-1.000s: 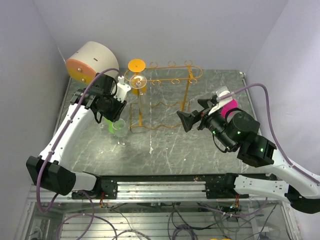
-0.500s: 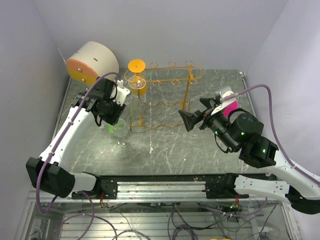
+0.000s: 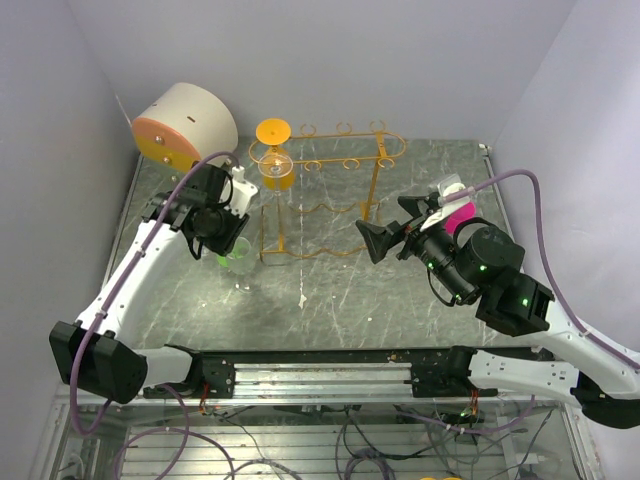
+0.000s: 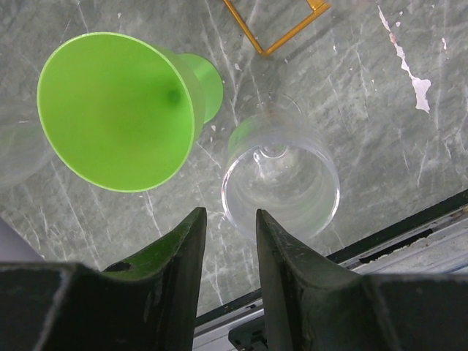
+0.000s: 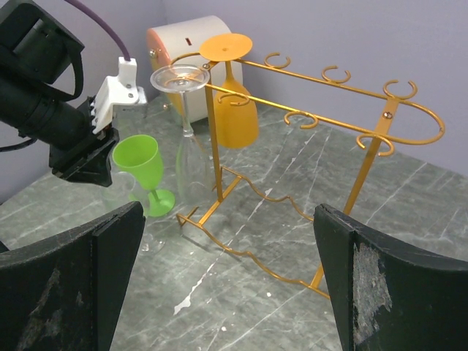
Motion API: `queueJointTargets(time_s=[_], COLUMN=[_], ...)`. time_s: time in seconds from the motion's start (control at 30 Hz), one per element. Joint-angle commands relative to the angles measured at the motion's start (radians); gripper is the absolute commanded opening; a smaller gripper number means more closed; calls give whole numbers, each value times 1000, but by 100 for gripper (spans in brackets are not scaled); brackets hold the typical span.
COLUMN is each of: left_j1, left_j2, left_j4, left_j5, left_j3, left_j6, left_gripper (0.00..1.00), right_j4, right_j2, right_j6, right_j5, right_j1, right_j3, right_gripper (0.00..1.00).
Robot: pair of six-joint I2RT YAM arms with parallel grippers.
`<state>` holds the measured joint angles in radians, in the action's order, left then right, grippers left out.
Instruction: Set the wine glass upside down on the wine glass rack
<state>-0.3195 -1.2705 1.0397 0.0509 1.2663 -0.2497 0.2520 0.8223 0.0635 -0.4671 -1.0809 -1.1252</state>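
Three wine glasses stand upright on the table: a green one [image 4: 117, 110] and two clear ones [image 4: 281, 179], side by side just left of the rack. My left gripper [image 4: 230, 216] hovers above them, pointing down, its jaws a little apart with the rim of a clear glass showing between them. In the top view the left gripper [image 3: 228, 238] partly covers the green glass [image 3: 224, 250] and a clear glass [image 3: 242, 262]. The orange-gold wine glass rack [image 3: 330, 160] holds an orange glass [image 5: 238, 110] and a clear glass [image 5: 186, 139] upside down at its left end. My right gripper [image 5: 228, 212] is wide open and empty, right of the rack.
A white cylinder with an orange face [image 3: 185, 125] lies at the back left corner. A pink object [image 3: 460, 212] sits behind my right wrist. The rack's right loops [image 5: 398, 91] hold nothing. A metal rail [image 3: 320, 365] runs along the near edge.
My left arm has shifted slightly above the three standing glasses, its jaws unchanged. My right gripper has barely moved and stays open.
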Motion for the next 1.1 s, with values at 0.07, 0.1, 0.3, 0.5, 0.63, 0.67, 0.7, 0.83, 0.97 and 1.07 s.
queueJointTargets(time_s=[0.07, 0.1, 0.3, 0.5, 0.63, 0.67, 0.7, 0.83, 0.97, 1.07], left_j1=[14, 15, 16, 16, 16, 17, 16, 16, 16, 16], left_j2=[33, 34, 31, 34, 45, 53, 58, 83, 123, 151], left_j4=[-49, -54, -80, -89, -73, -54, -44, -11, 27, 72], left_j5=[-19, -20, -27, -28, -33, -34, -27, -18, 10, 58], left_j3=[-26, -32, -74, -84, -77, -65, -59, -41, -17, 16], left_j6=[16, 17, 16, 12, 6, 0, -6, -21, -38, -50], left_gripper=[43, 42, 39, 30, 12, 7, 7, 7, 7, 7], right_j4=[-24, -23, -22, -23, -22, -23, -23, -30, -34, -34], right_j2=[-7, -7, -13, -20, -18, -16, -14, -6, 6, 24], right_j6=[5, 6, 14, 21, 19, 16, 15, 12, 16, 28], right_j5=[-3, -2, 2, 1, -1, -2, -3, -4, 4, 31], right_j1=[3, 3, 3, 3, 2, 3, 2, 3, 3, 2], right_j3=[10, 10, 8, 10, 8, 7, 6, 4, 3, 7], right_gripper=[100, 100, 100, 100, 100, 100, 100, 100, 100, 100])
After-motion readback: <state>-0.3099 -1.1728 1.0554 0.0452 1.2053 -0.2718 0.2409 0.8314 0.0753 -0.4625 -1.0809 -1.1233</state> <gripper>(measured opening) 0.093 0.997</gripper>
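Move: The clear wine glass stands mouth up, its axis about 3 cm to the right of my left hand and level with it fore and aft, its middle some 9 cm lower; the near wall of its rim already lies between my open fingers. The green glass stands roughly 6 cm ahead and 2 cm left, a second clear glass about 10 cm ahead and 9 cm left. The rack's middle is around 12 cm ahead and 20 cm right. From my right hand, the wine glass is about 29 cm left, 6 cm ahead, 30 cm below. I sink my left hand a short way, about 1.5 cm, so the fingers sit a little deeper over the left side of the wine glass's rim, then shut them and pinch the glass wall, one finger inside the mouth and one outside. With that grip kept, I draw back towards my base by some 2 cm while rising about as much as I sank, wrist attitude unchanged. ##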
